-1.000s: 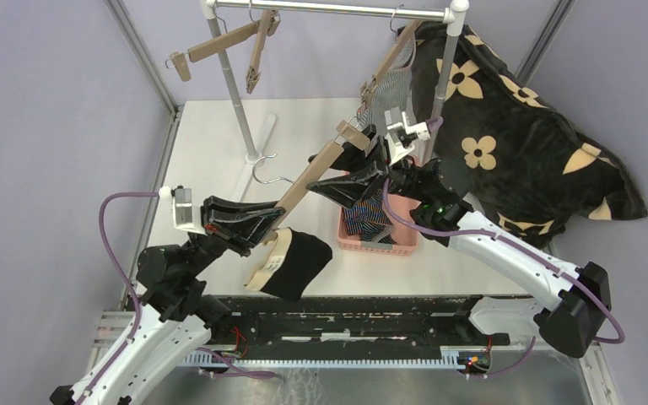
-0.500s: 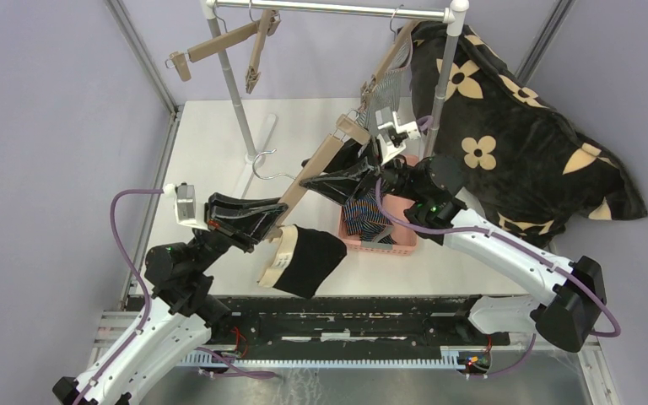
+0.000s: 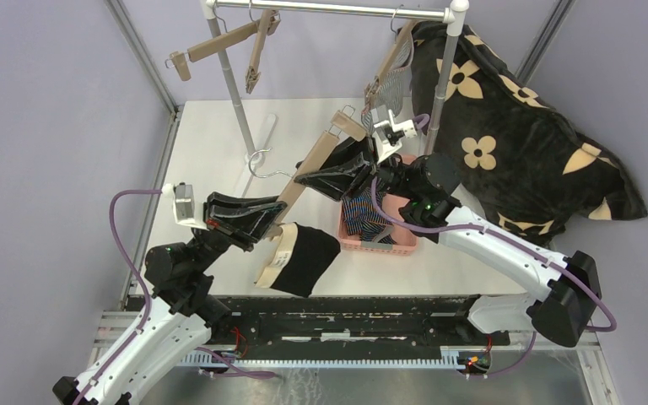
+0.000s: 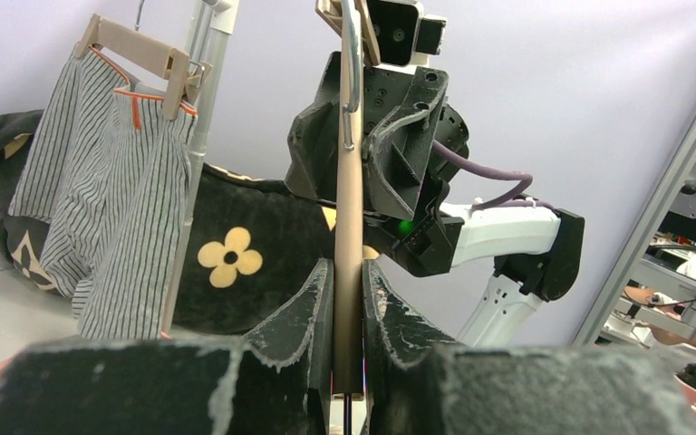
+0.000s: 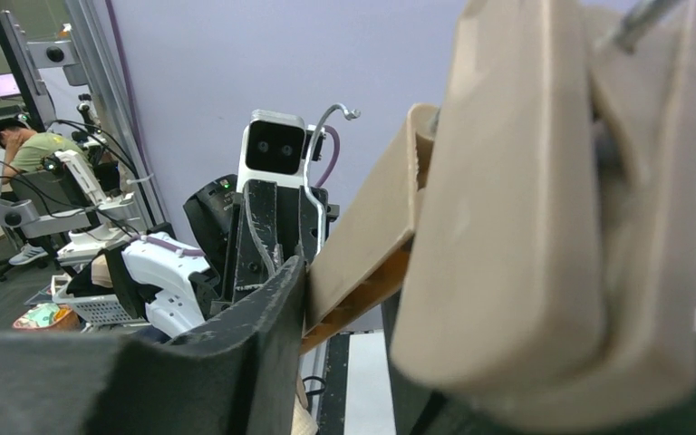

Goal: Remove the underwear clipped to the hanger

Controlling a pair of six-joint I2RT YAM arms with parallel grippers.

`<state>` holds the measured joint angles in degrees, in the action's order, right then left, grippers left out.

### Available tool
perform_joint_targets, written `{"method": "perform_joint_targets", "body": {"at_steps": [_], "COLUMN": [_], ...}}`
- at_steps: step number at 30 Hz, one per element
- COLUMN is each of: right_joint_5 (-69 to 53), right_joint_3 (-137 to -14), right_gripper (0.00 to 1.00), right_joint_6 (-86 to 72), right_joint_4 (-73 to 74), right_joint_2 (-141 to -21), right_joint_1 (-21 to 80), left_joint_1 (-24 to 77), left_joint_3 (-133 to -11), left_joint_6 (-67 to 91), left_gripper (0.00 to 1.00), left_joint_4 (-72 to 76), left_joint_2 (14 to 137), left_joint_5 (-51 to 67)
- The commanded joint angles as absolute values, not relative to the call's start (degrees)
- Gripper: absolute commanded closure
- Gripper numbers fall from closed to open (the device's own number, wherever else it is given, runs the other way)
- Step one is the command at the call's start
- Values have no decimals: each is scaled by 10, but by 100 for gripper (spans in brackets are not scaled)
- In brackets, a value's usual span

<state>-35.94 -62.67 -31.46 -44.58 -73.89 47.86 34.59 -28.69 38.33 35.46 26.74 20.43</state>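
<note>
My left gripper (image 3: 274, 221) (image 4: 348, 265) is shut on the lower part of a tan hanger (image 3: 316, 160) (image 4: 349, 199). A black pair of underwear with a beige waistband (image 3: 308, 257) hangs from that hanger's lower clip, just beyond the left fingers. My right gripper (image 3: 325, 164) (image 5: 362, 308) is round the hanger's upper end but still partly open. One finger (image 5: 272, 308) is against the bar, and a gap remains between the bar and the other finger, by the empty clip (image 5: 526, 208). A navy striped pair (image 3: 367, 215) lies in the pink basket (image 3: 405, 245). A grey-and-white striped pair (image 3: 395, 84) (image 4: 118, 181) stays clipped to another hanger on the rail.
The clothes rail (image 3: 329, 8) spans the back, with its post (image 3: 232, 93) at left and an empty hanger (image 3: 219, 42) on it. A big black flower-print cushion (image 3: 515, 143) (image 4: 227, 258) fills the back right. The basket sits right under the right arm.
The right gripper has moved left along the hanger's upper end but hasn't closed on it yet. The hanger's top has swung slightly left. The left gripper keeps its hold.
</note>
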Motion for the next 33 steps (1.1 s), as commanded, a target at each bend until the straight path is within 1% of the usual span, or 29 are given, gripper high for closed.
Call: {"method": "perform_joint_targets", "body": {"at_steps": [1, 5, 6, 7, 8, 9, 10, 23, 25, 27, 31, 32, 33], "right_joint_5": [-365, -369, -371, -372, -373, -372, -370, -358, -357, -351, -367, -367, -369], "right_joint_3": [-660, -671, -672, -672, -674, -675, -675, -672, -669, -665, -682, -686, -690], "right_gripper": [64, 65, 68, 73, 83, 96, 98, 99, 99, 99, 99, 95, 88], "right_joint_6": [-323, -333, -334, -335, -336, -336, -336, -331, -330, -330, -330, -330, -330], "right_joint_4": [-500, -507, -511, -511, -511, -510, -508, -500, -503, -504, -490, -487, -487], "right_joint_2": [-748, -760, -762, -764, -765, -766, -766, -756, -754, -751, -757, -760, -764], "right_joint_1": [485, 488, 490, 491, 491, 492, 492, 497, 497, 498, 503, 505, 507], "left_joint_1": [346, 345, 345, 345, 345, 346, 345, 345, 345, 345, 345, 345, 346], "left_joint_3": [-285, -280, -280, -281, -281, -283, -284, -280, -286, -285, -280, -280, -280], "left_joint_6": [403, 406, 407, 408, 408, 409, 409, 413, 409, 402, 400, 401, 403], "left_gripper": [97, 97, 97, 97, 97, 97, 97, 97, 95, 97, 97, 97, 97], "left_joint_4": [405, 419, 424, 427, 428, 430, 431, 430, 407, 401, 416, 420, 423], "left_joint_2": [272, 279, 281, 284, 286, 288, 289, 297, 294, 289, 287, 289, 291], "left_joint_5": [186, 182, 183, 184, 185, 186, 187, 189, 183, 183, 195, 198, 200]}}
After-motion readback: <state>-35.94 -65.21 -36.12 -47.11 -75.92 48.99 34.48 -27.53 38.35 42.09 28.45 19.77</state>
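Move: The right hand's open fingers already straddle the hanger bar, whose stretch to be gripped lies about 1 cm to its left and 1 cm above. From that hand the black underwear hangs some 8 cm back and 13 cm below; the basket stands roughly 13 cm ahead, 19 cm right and 42 cm down. The same stretch of bar is about 4 cm ahead, 5 cm right and 4 cm above the left hand. The right fingers close on the hanger bar while rising about 1.5 cm; the left hand keeps its grip. ##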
